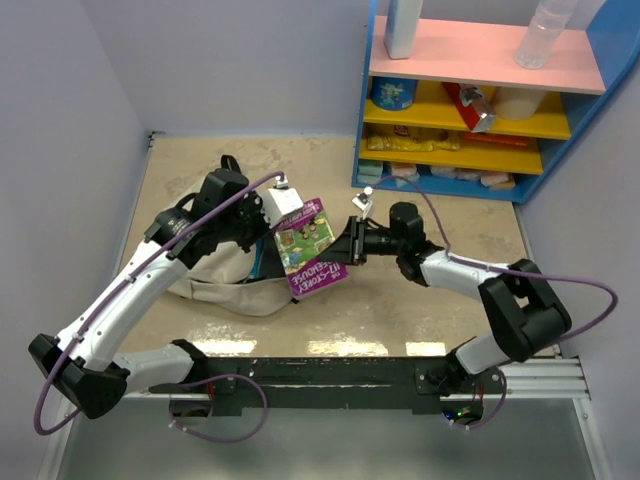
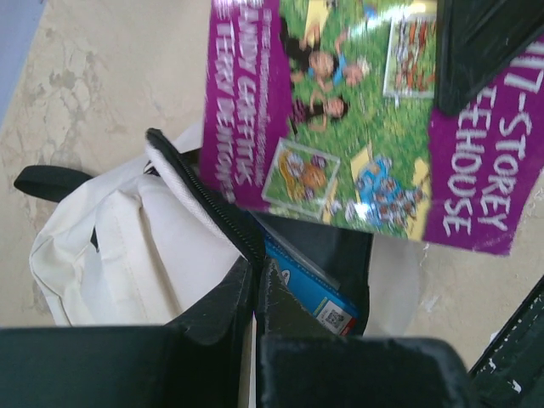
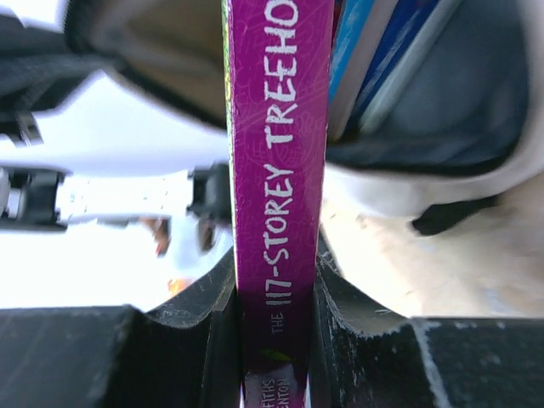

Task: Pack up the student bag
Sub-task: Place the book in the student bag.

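The student bag (image 1: 225, 285) lies beige and slumped on the table, left of centre, its mouth facing right. My left gripper (image 1: 266, 240) is shut on the bag's black zipper edge (image 2: 204, 200), holding the mouth open. A blue book (image 2: 310, 285) stands inside the bag (image 2: 110, 246). My right gripper (image 1: 345, 245) is shut on the spine of a purple "117-Storey Treehouse" book (image 1: 310, 250), held on edge just above the opening. In the right wrist view the purple spine (image 3: 276, 170) fills the gap between the jaws, with the bag's rim (image 3: 425, 187) and the blue books (image 3: 365, 51) beyond.
A blue shelf unit (image 1: 480, 90) with pink and yellow shelves stands at the back right, holding a clear bottle (image 1: 545, 30), snack packets and boxes. Pale walls close in the left side and the back. The table's front rail (image 1: 400, 375) runs along the arm bases.
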Controlling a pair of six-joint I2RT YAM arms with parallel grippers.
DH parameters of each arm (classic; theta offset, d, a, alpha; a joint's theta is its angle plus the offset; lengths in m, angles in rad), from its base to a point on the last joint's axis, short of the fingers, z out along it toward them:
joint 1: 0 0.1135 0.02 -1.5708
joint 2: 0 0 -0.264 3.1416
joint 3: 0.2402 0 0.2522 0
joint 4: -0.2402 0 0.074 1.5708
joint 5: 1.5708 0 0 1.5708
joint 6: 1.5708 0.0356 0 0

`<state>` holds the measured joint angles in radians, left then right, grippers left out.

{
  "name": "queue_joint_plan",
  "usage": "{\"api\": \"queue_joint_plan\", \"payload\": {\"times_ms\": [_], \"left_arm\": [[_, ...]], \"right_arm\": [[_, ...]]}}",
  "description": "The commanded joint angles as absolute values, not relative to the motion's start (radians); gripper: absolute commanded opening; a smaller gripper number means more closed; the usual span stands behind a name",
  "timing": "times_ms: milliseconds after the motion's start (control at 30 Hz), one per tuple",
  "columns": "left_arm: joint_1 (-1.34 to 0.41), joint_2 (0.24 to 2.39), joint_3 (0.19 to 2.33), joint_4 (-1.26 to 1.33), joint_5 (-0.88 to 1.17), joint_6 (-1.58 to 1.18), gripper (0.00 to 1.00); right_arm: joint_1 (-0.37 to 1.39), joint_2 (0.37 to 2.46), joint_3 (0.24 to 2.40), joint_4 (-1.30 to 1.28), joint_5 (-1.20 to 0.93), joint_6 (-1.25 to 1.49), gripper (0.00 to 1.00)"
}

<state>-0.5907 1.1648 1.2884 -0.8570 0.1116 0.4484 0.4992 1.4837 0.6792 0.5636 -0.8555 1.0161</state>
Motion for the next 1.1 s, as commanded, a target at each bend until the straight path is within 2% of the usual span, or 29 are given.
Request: {"api": "queue_joint_plan", "payload": {"times_ms": [0,333,567,833,933,967,1067], "left_arm": [[-0.591,1.151,1.359,-0.804,0.215,0.482,0.0],[-0.591,1.144,1.351,-0.816,0.294,0.482,0.0],[-0.591,1.144,1.359,-0.853,0.325,0.508,0.0],[-0.591,1.155,1.368,-0.899,0.367,0.52,0.0],[-0.591,1.149,1.368,-0.891,0.365,0.517,0.0],[-0.591,1.147,1.37,-0.885,0.364,0.514,0.0],[-0.591,1.154,1.373,-0.885,0.376,0.514,0.0]], "right_arm": [[0.566,1.543,0.669,0.883,-0.956,1.15,0.0],[0.603,1.698,0.774,0.949,-0.994,1.213,0.0],[0.609,1.899,0.908,1.244,-1.026,1.42,0.0],[0.609,2.098,1.087,1.463,-0.993,1.658,0.0],[0.615,2.065,1.107,1.297,-0.962,1.531,0.0],[0.623,2.053,1.112,1.119,-0.951,1.473,0.0],[0.643,2.019,1.141,0.909,-0.89,1.324,0.0]]}}
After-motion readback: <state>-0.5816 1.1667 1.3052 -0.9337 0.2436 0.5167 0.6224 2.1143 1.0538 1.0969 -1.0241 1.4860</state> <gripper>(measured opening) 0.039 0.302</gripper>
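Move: The right hand holds the book by its spine, the cover's middle about 4 cm to its left at the same height. The bag opening lies some 15 cm left of this hand, 3 cm back and about 8 cm below; the blue book already inside is about 17 cm left, 2 cm back and 10 cm below. From the left hand, shut on the bag's zip edge, the opening is about 6 cm right, 2 cm back and 12 cm below. Leftward towards the bag opening goes the right hand, nearly 10 cm in all, first drawing back and sinking a little, then swinging forward about 6 cm as it carries the book in behind the raised zip edge. The wrist turns about 15 degrees counter-clockwise and rolls its forward side down, grip kept. The left hand still pinches the edge and eases it back about 2 cm. ##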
